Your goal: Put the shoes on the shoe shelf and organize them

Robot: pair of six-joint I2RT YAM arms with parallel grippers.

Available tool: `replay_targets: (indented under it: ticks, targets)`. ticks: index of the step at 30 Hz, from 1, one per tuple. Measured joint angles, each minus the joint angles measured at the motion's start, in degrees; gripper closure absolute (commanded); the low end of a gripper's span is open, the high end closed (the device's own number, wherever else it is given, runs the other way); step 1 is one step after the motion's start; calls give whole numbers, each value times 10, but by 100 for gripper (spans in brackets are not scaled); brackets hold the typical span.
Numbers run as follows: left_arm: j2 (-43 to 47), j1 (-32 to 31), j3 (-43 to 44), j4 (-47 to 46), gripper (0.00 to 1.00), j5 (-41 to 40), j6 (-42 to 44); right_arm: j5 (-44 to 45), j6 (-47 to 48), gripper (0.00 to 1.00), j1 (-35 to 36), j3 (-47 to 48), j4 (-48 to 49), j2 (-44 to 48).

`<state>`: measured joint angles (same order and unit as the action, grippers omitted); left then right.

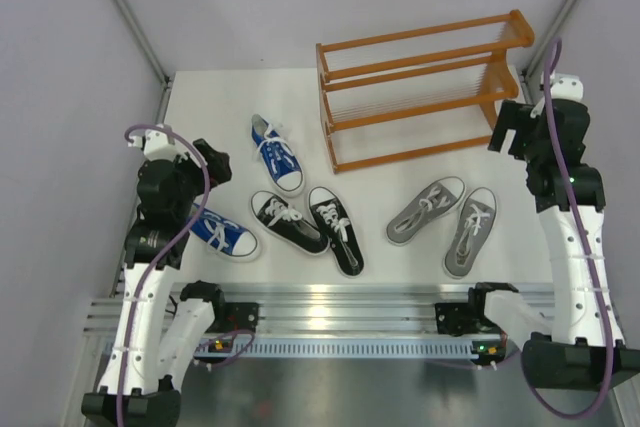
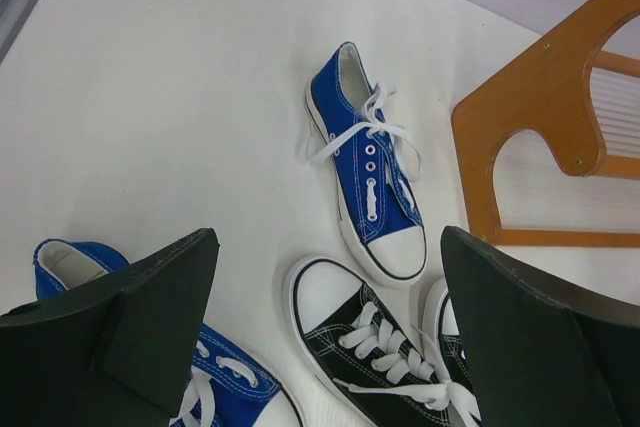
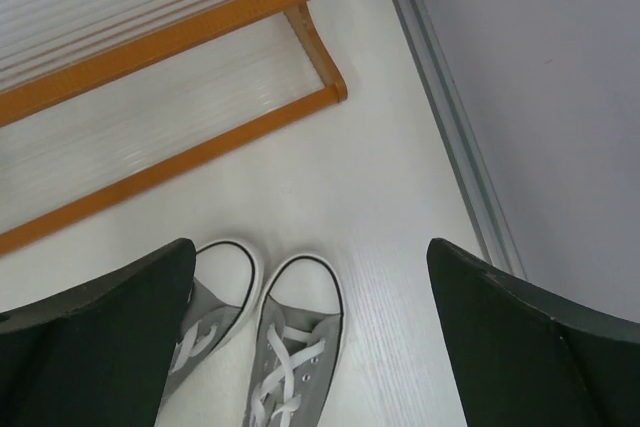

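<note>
All six shoes lie on the white table. One blue shoe lies left of the shelf, the other blue shoe near my left arm. Two black shoes lie side by side at centre; both show in the left wrist view. Two grey shoes lie at the right, toes toward the shelf. The orange-brown shelf stands empty at the back. My left gripper is open and empty above the blue and black shoes. My right gripper is open and empty beside the shelf's right end.
An aluminium rail carries both arm bases along the near edge. Grey walls with metal frame posts close in the left and right sides. A metal strip marks the table's right edge close to the shelf's end.
</note>
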<state>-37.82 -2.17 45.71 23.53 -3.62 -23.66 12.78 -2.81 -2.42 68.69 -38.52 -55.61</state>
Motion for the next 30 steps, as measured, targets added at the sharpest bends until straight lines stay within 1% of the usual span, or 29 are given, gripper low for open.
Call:
replay_targets:
  ticks: [3, 5, 10, 13, 15, 21, 25, 30]
  targets:
    - [6, 0, 0, 17, 2, 5, -2, -5, 11, 1, 0, -1, -18, 1]
    - [12, 0, 0, 26, 2, 11, -3, -40, 52, 1, 0, -10, -26, 9]
    - [18, 0, 3, 45, 2, 30, -6, -168, 217, 1, 8, -49, -88, 63]
    - [20, 0, 3, 50, 2, 47, -7, -181, 292, 1, 37, -66, -127, 88]
    - [20, 0, 3, 52, 2, 59, -7, -179, 330, 1, 54, -66, -156, 89]
    - [19, 0, 3, 53, 2, 83, -12, -170, 399, 1, 60, -66, -238, 51]
    - [14, 0, 3, 53, 2, 92, -13, -197, 433, 1, 61, -78, -279, 49]
    - [-3, 0, 3, 53, 2, 101, -13, -220, 442, 0, 61, -152, -290, 47]
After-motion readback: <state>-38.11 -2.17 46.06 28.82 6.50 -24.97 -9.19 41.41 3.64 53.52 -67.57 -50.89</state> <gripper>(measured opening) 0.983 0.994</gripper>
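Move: Below and to the left of the empty, open right hand lies the right-hand grey shoe, its middle about 8 cm left, 5 cm back and 26 cm down. The other grey shoe is some 20 cm to the hand's left and 2 cm ahead; the shelf's near right foot stands about 22 cm straight ahead. From the left hand, the right-hand grey shoe is roughly 68 cm right and 3 cm back. Swinging back and left while sinking, then mostly down and back, the right hand heads for the right-hand grey shoe, dropping about 15 cm and drawing back 12 or so. The wrist turns some 50 degrees counter-clockwise and tips down; the fingers stay wide open, short of contact. The left hand, also open, drifts about 3 cm right and slightly down. ##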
